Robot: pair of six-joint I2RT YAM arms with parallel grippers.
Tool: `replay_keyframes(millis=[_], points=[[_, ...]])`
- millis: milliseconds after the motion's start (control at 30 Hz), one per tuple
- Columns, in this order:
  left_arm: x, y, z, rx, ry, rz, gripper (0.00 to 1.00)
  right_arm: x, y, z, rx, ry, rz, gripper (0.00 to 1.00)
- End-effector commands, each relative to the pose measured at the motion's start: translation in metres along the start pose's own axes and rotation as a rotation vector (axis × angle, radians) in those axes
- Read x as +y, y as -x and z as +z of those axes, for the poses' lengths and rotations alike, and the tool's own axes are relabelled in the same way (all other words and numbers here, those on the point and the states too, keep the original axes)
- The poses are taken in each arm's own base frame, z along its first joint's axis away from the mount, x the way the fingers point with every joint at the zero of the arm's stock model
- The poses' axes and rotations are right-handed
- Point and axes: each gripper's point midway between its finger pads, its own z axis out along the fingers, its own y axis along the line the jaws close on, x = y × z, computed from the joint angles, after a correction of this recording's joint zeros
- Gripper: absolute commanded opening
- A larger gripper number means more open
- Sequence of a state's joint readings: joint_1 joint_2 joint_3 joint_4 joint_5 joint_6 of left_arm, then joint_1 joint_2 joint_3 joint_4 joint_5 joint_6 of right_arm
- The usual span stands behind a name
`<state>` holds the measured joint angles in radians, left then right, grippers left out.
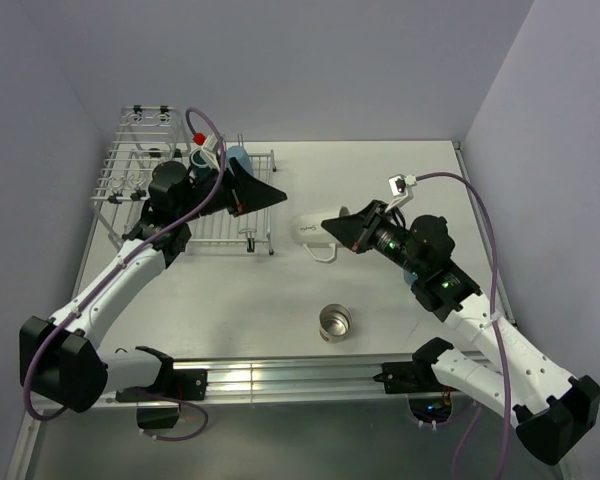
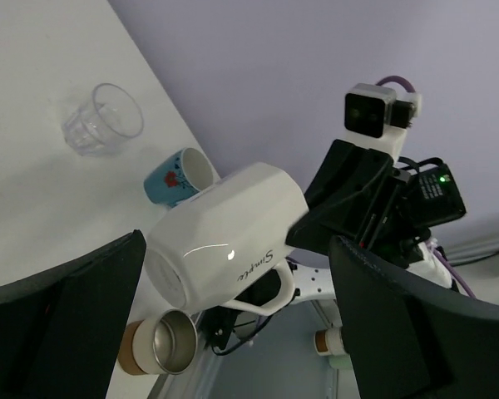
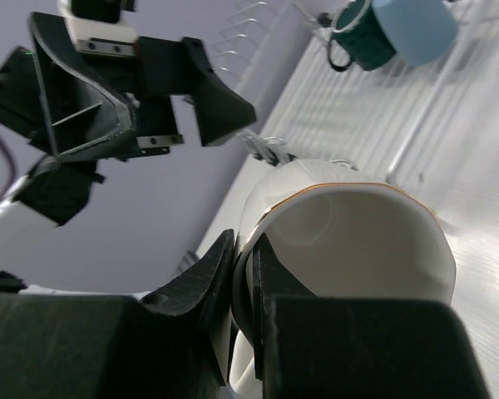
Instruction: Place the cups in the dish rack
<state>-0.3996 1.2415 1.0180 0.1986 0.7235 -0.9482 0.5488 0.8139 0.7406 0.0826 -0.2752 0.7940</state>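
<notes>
My right gripper is shut on the cream mug, pinching its rim wall; the mug lies on its side with its handle toward the near edge. My left gripper stands wide open at the right end of the dish rack, facing the mug but apart from it. A blue tumbler and a dark teal mug sit in the rack. The steel cup stands near the front.
In the left wrist view a blue mug with a white inside stands upright and a clear glass stands beyond it; my right arm hides both in the top view. The rack's taller basket is at the back left.
</notes>
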Motion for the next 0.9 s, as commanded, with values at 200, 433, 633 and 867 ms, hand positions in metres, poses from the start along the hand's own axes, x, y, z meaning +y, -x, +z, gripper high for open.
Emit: replay_keyframes(millis=[200,433,633,867], points=[[-0.035,-0.007,0.003,0.052,-0.182,0.048,0.99,0.084,0.068,-0.041,-0.316,0.35,-0.011,0.0],[-0.034,-0.017,0.014,0.093,-0.191,0.047,0.99,0.096,0.074,-0.047,-0.346,0.424,0.011,0.0],[-0.044,-0.03,0.022,0.136,-0.238,0.021,0.99,0.103,0.076,-0.051,-0.371,0.5,0.026,0.0],[-0.06,-0.042,0.024,0.173,-0.345,-0.017,0.99,0.113,0.077,-0.065,-0.417,0.607,0.016,0.0]])
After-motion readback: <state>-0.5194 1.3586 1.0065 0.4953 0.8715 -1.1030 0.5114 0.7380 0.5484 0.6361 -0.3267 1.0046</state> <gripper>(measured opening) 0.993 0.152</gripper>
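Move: The white mug, already held by the right fingers and bottom towards the left gripper, lies about 9 cm right of the open left hand, 4 cm back and 4 cm lower. From the right hand, that left gripper is some 12 cm left, 3 cm ahead and 4 cm higher. Far below the left hand, the steel cup stands about 16 cm back and 12 cm right, and the dish rack's middle lies some 16 cm ahead and 18 cm left. The right hand keeps its pinch on the white mug's rim and lifts about 6 cm, easing back a couple of centimetres, while its wrist tilts some 20 degrees, fingers upward, to bring the mug's bottom up to the left gripper. The left hand, fingers staying wide open, bobs up and down slightly as it comes roughly 5 cm right and 4 cm back, turning about 15 degrees clockwise, until its tips are at the mug's bottom end; whether they touch can't be seen. ##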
